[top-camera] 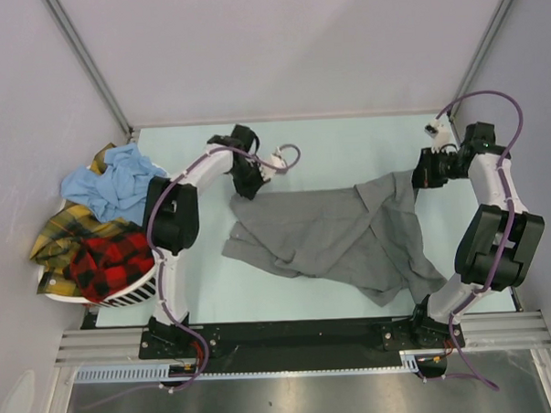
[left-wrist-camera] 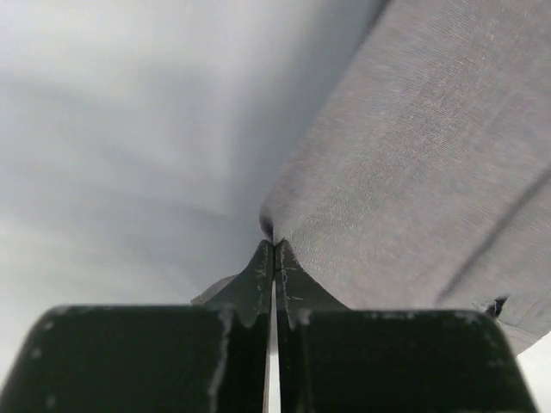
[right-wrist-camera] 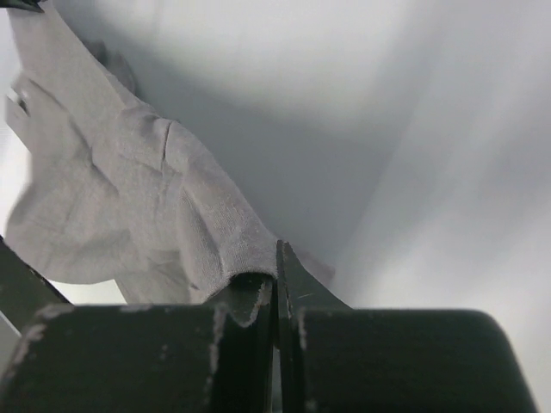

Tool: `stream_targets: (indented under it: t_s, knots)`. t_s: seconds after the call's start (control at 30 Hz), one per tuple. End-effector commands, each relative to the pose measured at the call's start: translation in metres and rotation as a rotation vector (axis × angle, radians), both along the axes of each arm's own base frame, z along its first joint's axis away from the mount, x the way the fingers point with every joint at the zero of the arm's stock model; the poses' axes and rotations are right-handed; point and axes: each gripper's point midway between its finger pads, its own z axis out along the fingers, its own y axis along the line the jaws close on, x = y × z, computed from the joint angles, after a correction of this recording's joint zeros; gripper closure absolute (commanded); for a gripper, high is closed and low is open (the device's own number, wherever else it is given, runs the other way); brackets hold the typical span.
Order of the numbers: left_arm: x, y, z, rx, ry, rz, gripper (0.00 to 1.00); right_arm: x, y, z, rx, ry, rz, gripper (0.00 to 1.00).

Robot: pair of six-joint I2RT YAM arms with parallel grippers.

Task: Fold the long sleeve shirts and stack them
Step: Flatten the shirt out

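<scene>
A plain mid-grey long sleeve shirt (top-camera: 323,236) lies rumpled across the middle of the pale table. My left gripper (top-camera: 247,182) sits at its far left corner, jaws shut with the cloth edge pinched at the tips. In the left wrist view the gripper (left-wrist-camera: 273,248) is closed and the grey shirt (left-wrist-camera: 413,172) stretches away to the right. My right gripper (top-camera: 422,175) holds the far right edge. In the right wrist view that gripper (right-wrist-camera: 277,254) is shut, and the grey shirt (right-wrist-camera: 129,198) drapes over its left finger. Light blue (top-camera: 110,182), yellow plaid (top-camera: 62,229) and red-and-black plaid (top-camera: 109,259) shirts are heaped at the left.
A white slotted basket (top-camera: 133,295) under the heap stands at the table's left edge, beside the left arm's base. Pale walls with metal posts (top-camera: 86,59) close in the back and sides. An aluminium rail (top-camera: 290,334) runs along the near edge.
</scene>
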Motion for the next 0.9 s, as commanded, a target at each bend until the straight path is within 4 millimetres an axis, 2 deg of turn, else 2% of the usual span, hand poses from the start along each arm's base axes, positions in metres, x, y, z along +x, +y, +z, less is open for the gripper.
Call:
stream_targets:
  t_s: [0.0, 0.03, 0.1, 0.13, 0.2, 0.23, 0.27, 0.3, 0.33, 0.37, 0.4, 0.43, 0.47, 0.5, 0.53, 0.57, 0.6, 0.63, 0.67, 0.7, 0.77, 0.8, 0.87]
  knots:
    - [0.069, 0.009, 0.163, -0.264, -0.335, 0.238, 1.00, 0.050, -0.020, 0.086, 0.004, -0.251, -0.104, 1.00]
    - [0.076, 0.018, 0.191, -0.295, -0.397, 0.280, 1.00, 0.061, -0.025, 0.105, -0.003, -0.317, -0.124, 1.00]
    - [0.092, 0.021, 0.243, -0.381, -0.518, 0.353, 1.00, 0.073, -0.034, 0.136, 0.029, -0.376, -0.197, 1.00]
    - [0.096, 0.025, 0.260, -0.408, -0.554, 0.381, 1.00, 0.083, -0.040, 0.166, 0.017, -0.468, -0.211, 1.00]
    - [0.099, 0.026, 0.308, -0.490, -0.655, 0.432, 1.00, 0.090, -0.042, 0.199, 0.043, -0.532, -0.252, 1.00]
    - [0.099, 0.029, 0.324, -0.509, -0.697, 0.458, 1.00, 0.096, -0.045, 0.226, 0.033, -0.613, -0.269, 1.00]
    - [0.097, 0.030, 0.353, -0.567, -0.759, 0.483, 1.00, 0.096, -0.048, 0.244, 0.019, -0.663, -0.280, 1.00]
    - [0.095, 0.032, 0.370, -0.595, -0.795, 0.493, 1.00, 0.096, -0.048, 0.259, 0.049, -0.682, -0.310, 1.00]
    - [0.094, 0.035, 0.391, -0.627, -0.856, 0.508, 1.00, 0.095, -0.051, 0.289, 0.035, -0.763, -0.326, 1.00]
    - [0.083, 0.039, 0.417, -0.671, -0.902, 0.530, 1.00, 0.092, -0.052, 0.307, 0.032, -0.804, -0.339, 1.00]
    - [0.079, 0.043, 0.432, -0.693, -0.939, 0.545, 1.00, 0.089, -0.060, 0.326, 0.033, -0.849, -0.381, 1.00]
    - [0.077, 0.049, 0.451, -0.715, -1.000, 0.567, 1.00, 0.082, -0.062, 0.350, 0.028, -0.906, -0.399, 1.00]
    - [0.061, 0.055, 0.479, -0.755, -1.061, 0.575, 1.00, 0.073, -0.064, 0.368, 0.031, -0.948, -0.419, 1.00]
    - [0.056, 0.060, 0.490, -0.771, -1.094, 0.591, 1.00, 0.065, -0.074, 0.387, 0.037, -0.996, -0.464, 1.00]
    - [0.047, 0.064, 0.510, -0.803, -1.152, 0.593, 1.00, 0.058, -0.077, 0.399, 0.038, -1.026, -0.486, 1.00]
    - [0.039, 0.068, 0.522, -0.817, -1.186, 0.593, 1.00, 0.049, -0.079, 0.414, 0.032, -1.066, -0.504, 1.00]
    - [0.022, 0.074, 0.541, -0.845, -1.230, 0.590, 1.00, 0.033, -0.086, 0.434, 0.009, -1.129, -0.542, 1.00]
    - [0.012, 0.078, 0.554, -0.865, -1.267, 0.589, 1.00, 0.023, -0.087, 0.444, 0.005, -1.159, -0.565, 1.00]
    - [0.005, 0.082, 0.563, -0.869, -1.294, 0.596, 1.00, 0.014, -0.089, 0.452, -0.006, -1.186, -0.583, 1.00]
    - [-0.014, 0.088, 0.578, -0.894, -1.330, 0.593, 1.00, -0.008, -0.084, 0.470, -0.022, -1.247, -0.600, 1.00]
    - [-0.035, 0.092, 0.590, -0.922, -1.356, 0.582, 1.00, -0.027, -0.089, 0.479, -0.054, -1.291, -0.642, 1.00]
    - [-0.058, 0.096, 0.605, -0.953, -1.389, 0.568, 1.00, -0.054, -0.079, 0.498, -0.079, -1.361, -0.653, 1.00]
    - [-0.081, 0.097, 0.613, -0.990, -1.397, 0.543, 1.00, -0.079, -0.076, 0.511, -0.130, -1.425, -0.689, 1.00]
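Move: Both grippers already pinch the grey shirt. Its body's middle lies roughly 22 cm right of the left fingers, 11 cm back and a couple of centimetres lower; a loose sleeve end lies about 14 cm back and 5 cm left of that hand, the laundry basket some 35 cm left and 5 cm back. From the right hand, the shirt's middle is around 18 cm left, 10 cm back and 12 cm below, the trailing cloth end 23 cm back and 4 cm right. Keep both grips shut on the shirt's edge and sweep both hands fast up off the table together, left about 54 cm, right about 45 cm, swinging out forward some 10 cm at first, then drawing back to just behind the start. Tip both wrists up on the way until the fingers point forward and slightly up, the left's also rightward, drawing the edge taut between them. ##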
